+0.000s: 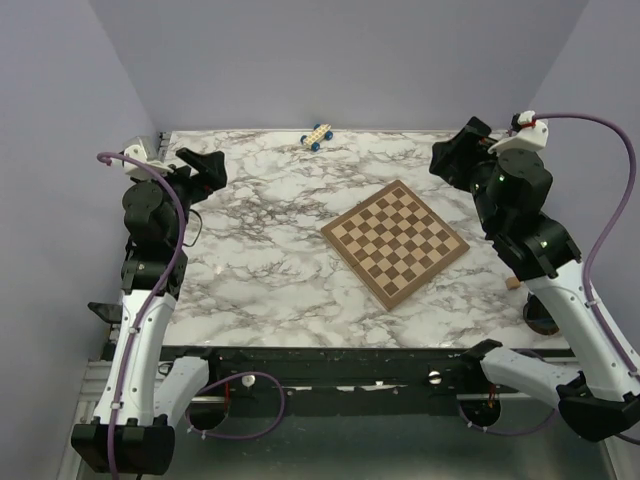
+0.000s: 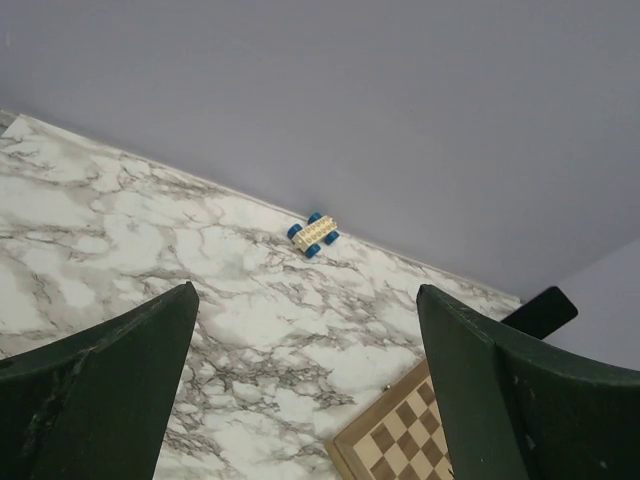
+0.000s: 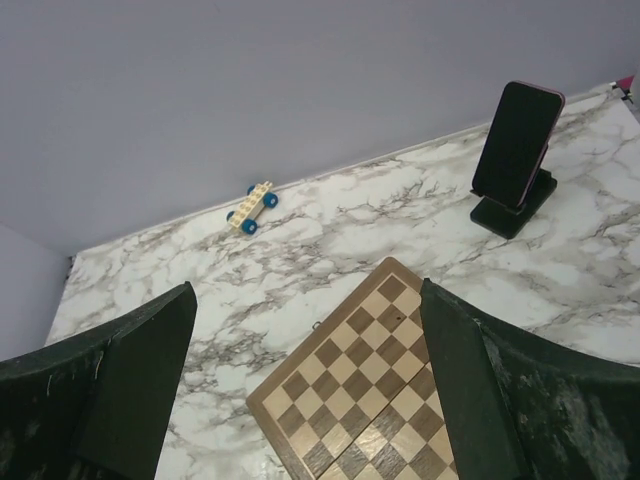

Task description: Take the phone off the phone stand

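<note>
The phone (image 3: pixel 518 140), a black slab with a reddish edge, leans upright on the small black phone stand (image 3: pixel 520 210) at the far right of the marble table in the right wrist view. In the top view both are hidden behind the right arm. A black slanted shape (image 2: pixel 540 312) at the table's far right in the left wrist view looks like the same phone. My right gripper (image 3: pixel 306 290) is open and empty, raised above the chessboard, well short of the phone; it also shows in the top view (image 1: pixel 455 155). My left gripper (image 1: pixel 205 165) is open and empty at the far left.
A wooden chessboard (image 1: pixel 395 242) lies right of the table's centre. A small toy car (image 1: pixel 317 136) with blue wheels sits at the back edge by the wall. Grey walls close in the back and both sides.
</note>
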Tool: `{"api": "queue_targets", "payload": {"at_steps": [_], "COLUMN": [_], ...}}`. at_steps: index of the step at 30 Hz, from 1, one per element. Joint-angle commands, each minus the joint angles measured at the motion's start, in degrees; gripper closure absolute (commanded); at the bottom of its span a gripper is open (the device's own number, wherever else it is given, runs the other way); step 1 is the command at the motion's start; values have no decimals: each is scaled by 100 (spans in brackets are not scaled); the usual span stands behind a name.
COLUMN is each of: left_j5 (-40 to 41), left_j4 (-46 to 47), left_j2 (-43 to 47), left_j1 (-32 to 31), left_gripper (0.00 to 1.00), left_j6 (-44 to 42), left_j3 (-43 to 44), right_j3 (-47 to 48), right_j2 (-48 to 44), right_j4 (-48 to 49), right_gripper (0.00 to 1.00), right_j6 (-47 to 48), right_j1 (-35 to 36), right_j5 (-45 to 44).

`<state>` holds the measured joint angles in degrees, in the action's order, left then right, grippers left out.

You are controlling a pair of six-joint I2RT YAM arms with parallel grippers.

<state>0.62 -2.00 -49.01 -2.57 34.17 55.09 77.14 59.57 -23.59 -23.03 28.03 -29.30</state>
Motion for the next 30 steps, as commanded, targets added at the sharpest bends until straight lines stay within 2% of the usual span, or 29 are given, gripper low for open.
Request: {"api": "queue_targets", "payload": {"at_steps": [1,5,11,17,19,23,27,30], "left_j5": [-273,-332,-388,-678,-992,-1761,-1245,-1016], "left_j4": [-327,-276,-300,-759,-567,139,235,-499], "left_j2": [-89,-168,-302,-514,-451,-123,50,178], "left_j1": [31,29,1,-8,5,6,6,81], "left_gripper": [1,1,1,1,1,1,1,1], "left_j6": [192,263,303,173,97,-7,229,354], "left_j3": [160,169,199,536,460,177,-6,181], "right_j3": [-83,-127,289,819,979,925,444,-91], "right_j2": [-119,35,716,1526,1685,1674,1354,914], "right_j4": [84,131,-422,-1290,-1525,-1358,-946,-365], "right_gripper": [0,0,0,0,0,0,0,0], "right_j6": [-262,-220,-499,-1074,-1340,-1432,-1750,-1819], "right_j1": [-30,-26,-26,-26,-26,-26,-30,-26], "right_j5": [74,161,294,-454,-669,-373,-432,-429]}}
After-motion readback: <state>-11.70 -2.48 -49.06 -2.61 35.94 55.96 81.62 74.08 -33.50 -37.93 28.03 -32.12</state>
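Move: The phone on its stand is roughly 25 cm ahead of the right hand, some 10 cm to its right and about 28 cm below. The chessboard's middle lies about 9 cm left of that hand and 2 cm ahead, some 39 cm down; the toy car is about 30 cm ahead and 31 cm left, 38 cm down. From the left hand the phone is some 25 cm ahead, 60 cm right and 25 cm below. The right hand, empty and wide open, first waits, then comes down about 8 cm and forward some 4 to 5 cm with a small drift left, closing in on the phone from above and behind while the wrist tips its fingers down nearly 20 degrees, easing very slightly back at the end. The left hand, also open and empty, dips a couple of centimetres, then rises again as it draws back a little and shifts about 4 cm right in all, turning some 12 degrees clockwise. ##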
